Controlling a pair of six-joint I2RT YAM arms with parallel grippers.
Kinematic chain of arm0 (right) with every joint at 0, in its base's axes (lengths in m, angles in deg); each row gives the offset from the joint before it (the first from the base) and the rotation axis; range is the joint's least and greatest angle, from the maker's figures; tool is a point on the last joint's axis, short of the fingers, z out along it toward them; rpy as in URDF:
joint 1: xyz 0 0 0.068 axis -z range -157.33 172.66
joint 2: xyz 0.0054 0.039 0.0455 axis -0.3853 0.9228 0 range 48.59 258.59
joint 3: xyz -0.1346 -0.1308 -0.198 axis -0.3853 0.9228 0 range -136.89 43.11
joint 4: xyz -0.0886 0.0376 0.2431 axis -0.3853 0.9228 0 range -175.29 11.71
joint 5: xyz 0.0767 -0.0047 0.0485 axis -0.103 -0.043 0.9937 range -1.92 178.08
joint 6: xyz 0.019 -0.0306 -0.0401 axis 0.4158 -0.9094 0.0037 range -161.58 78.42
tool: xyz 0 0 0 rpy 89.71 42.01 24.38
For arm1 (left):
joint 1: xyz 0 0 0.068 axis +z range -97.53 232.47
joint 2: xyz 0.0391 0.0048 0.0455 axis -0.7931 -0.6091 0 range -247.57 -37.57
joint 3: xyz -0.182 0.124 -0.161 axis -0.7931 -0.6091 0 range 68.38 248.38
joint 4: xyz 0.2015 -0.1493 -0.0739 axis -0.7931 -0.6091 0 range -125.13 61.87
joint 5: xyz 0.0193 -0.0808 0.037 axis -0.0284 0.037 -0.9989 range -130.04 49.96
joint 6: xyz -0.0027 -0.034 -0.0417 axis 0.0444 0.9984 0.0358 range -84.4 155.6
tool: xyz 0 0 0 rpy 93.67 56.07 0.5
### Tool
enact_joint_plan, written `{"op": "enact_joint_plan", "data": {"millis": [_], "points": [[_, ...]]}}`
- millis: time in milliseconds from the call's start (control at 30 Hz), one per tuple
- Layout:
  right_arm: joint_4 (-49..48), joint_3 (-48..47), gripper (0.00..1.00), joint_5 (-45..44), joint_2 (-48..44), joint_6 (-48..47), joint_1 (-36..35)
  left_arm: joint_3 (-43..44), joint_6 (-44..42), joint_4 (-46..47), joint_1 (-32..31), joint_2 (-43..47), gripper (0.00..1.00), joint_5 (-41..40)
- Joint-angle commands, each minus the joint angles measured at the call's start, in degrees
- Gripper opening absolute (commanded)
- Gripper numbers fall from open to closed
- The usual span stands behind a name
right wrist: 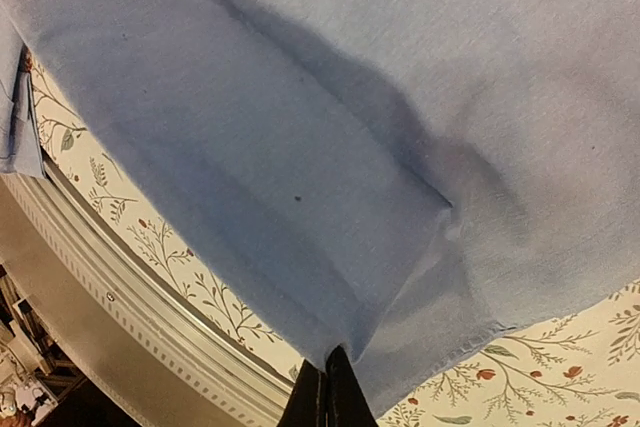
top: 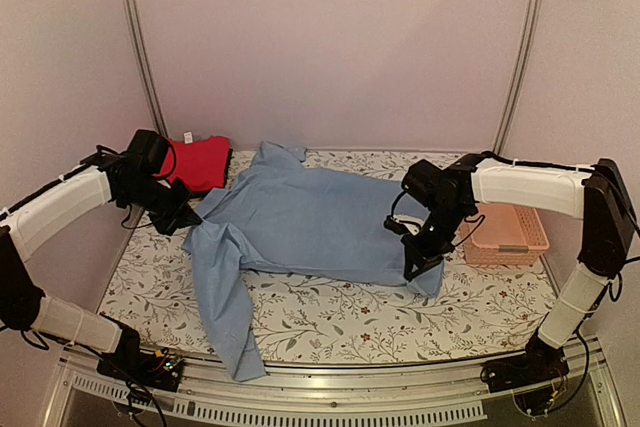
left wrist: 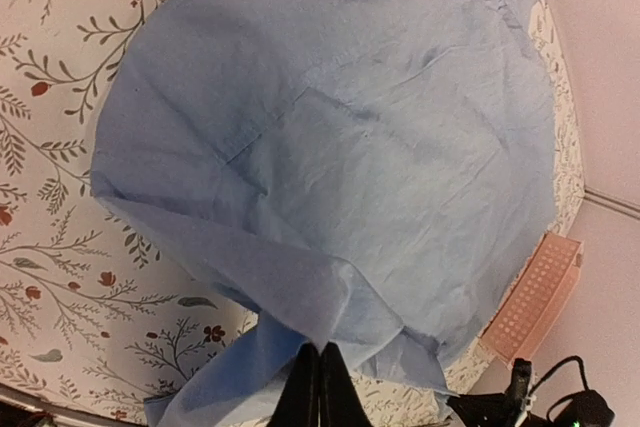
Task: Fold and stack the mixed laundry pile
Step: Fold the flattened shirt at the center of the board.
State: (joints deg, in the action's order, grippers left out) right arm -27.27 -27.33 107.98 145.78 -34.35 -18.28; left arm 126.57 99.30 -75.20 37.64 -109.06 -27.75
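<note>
The light blue long-sleeved shirt (top: 300, 222) lies spread across the floral tablecloth, one sleeve hanging toward the near edge. At the shirt's left shoulder, my left gripper (top: 188, 222) is shut on a pinched fold of the blue shirt (left wrist: 340, 147); its fingers (left wrist: 322, 387) press together with cloth rising from their tips. My right gripper (top: 412, 269) is shut on the shirt's right hem corner (right wrist: 400, 327), lifting it slightly, fingers (right wrist: 325, 397) closed on the edge. A bright red garment (top: 197, 162) lies folded at the back left, behind the left gripper.
A pink slatted basket (top: 510, 232) stands at the right, just beyond the right arm. The tablecloth (top: 330, 312) shows bare in front of the shirt. A metal rail (top: 330, 387) runs along the near table edge.
</note>
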Motion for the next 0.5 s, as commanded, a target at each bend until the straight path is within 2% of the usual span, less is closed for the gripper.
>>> {"op": "enact_joint_plan", "data": {"millis": [0, 300, 467], "points": [[2.32, -3.76, 0.0, -0.22, 3.29, -3.66, 4.98, 3.31, -2.34, 7.01, 0.23, -7.37, 0.0, -0.3], [3.18, -14.93, 0.01, -7.79, 15.11, -3.83, 8.9, 10.47, -1.83, 16.1, 0.26, -22.89, 0.0, 0.62], [2.39, -19.27, 0.02, -11.7, 18.58, -2.74, 10.21, 13.5, -2.47, 20.46, 0.05, -29.36, 0.0, 0.67]]}}
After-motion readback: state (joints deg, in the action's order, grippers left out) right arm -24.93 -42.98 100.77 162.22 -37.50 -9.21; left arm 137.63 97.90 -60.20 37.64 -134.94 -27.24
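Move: Both hands hold the blue shirt's near long edge, the left about 15 cm above the table, the right about 8. The far-left shoulder lies some 30 cm ahead of the left hand and 8 to its right; the red folded shirt is about 28 ahead and 8 left, the loose near sleeve about 12 back and 8 right. The far-right corner lies roughly 34 cm ahead of the right hand and 9 right, the basket 18 ahead and 26 right. Still pinching the shirt's near edge, both hands sweep it forward together by about 10 cm, over the spread body towards its far edge. The left drifts a little right and sinks about 5 cm on the way; the right, after staying level at first, sinks some 3 cm and turns slightly clockwise. The fingers stay shut. ##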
